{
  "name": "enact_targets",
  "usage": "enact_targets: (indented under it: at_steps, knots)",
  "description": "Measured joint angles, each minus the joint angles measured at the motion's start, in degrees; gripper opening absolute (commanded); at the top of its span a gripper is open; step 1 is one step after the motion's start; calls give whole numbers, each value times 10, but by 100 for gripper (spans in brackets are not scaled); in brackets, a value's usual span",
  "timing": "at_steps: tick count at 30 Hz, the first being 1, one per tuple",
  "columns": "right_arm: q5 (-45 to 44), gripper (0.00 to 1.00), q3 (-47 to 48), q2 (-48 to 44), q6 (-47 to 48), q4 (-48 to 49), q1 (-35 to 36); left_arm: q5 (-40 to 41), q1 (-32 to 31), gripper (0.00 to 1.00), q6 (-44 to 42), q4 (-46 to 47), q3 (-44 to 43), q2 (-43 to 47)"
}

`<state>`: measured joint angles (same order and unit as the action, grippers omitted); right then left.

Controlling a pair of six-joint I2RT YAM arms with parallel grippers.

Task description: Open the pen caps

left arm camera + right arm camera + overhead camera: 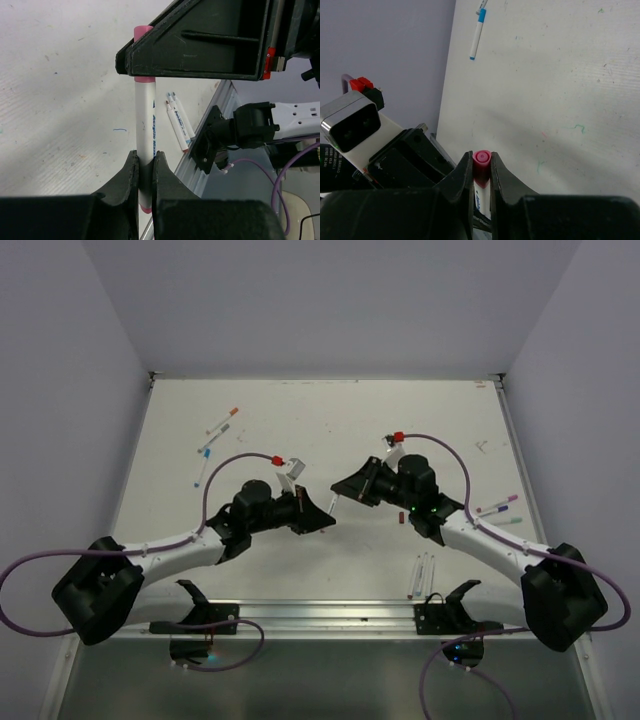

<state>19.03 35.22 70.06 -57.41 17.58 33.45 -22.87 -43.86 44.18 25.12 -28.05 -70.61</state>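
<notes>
A white-barrelled pen [145, 120] with a pink cap [143, 31] is held between both grippers above the table. My left gripper [145, 157] is shut on the white barrel near its pink tail end. My right gripper [481, 157] is shut on the pink cap [481, 159], which still sits on the barrel's end. In the top view the left gripper [323, 513] and the right gripper [342, 490] meet at mid-table with the pen [331, 504] between them. Other pens lie on the table at the far left [222, 421] and at the right [497, 505].
Three pens lie side by side near the front rail [418, 575], two of them also in the left wrist view [179, 122]. A blue-ended pen [477, 32] lies at far left. A small red piece [400, 517] lies by the right arm. The metal rail [330, 615] borders the front.
</notes>
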Motion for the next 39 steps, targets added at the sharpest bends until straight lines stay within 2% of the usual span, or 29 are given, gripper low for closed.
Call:
enact_targets:
  at_steps: [12, 23, 29, 39]
  knots:
    - [52, 0, 0, -16, 15, 21, 10, -49, 11, 0, 143, 257, 121, 11]
    - [115, 0, 1, -18, -11, 60, 3, -50, 11, 0, 239, 422, 183, 0]
    - [139, 0, 0, -10, -35, 82, -3, -44, 11, 0, 266, 455, 197, 0]
    - [157, 0, -13, 2, -69, 173, -5, -27, 14, 0, 266, 445, 206, 56]
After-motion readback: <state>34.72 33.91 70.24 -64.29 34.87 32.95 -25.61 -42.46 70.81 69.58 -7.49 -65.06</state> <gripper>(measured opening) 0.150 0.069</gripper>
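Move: Between the two hands stands the pink-capped pen: the left fingers already hold its body, and the pink cap lies about 7 cm ahead of that hand, 2 cm to its right and 4 cm above. The right fingers are already shut on the cap, right at their own hand point. From the right hand a loose red cap lies on the table some 18 cm right and 3 cm farther out, and three uncapped pens about 21 cm right and 15 cm nearer the base, all roughly 17 cm below. Carrying the pen between them, both hands draw back towards the base and then climb, about 6 cm up in all; the left also goes some 4 cm back and 3 cm to its left, the right slightly less. The left wrist rolls about 30 degrees so its fingertips rise, while the right tips up and turns counter-clockwise by roughly 15. Left fingers keep the body pinched, right fingers keep the cap. ##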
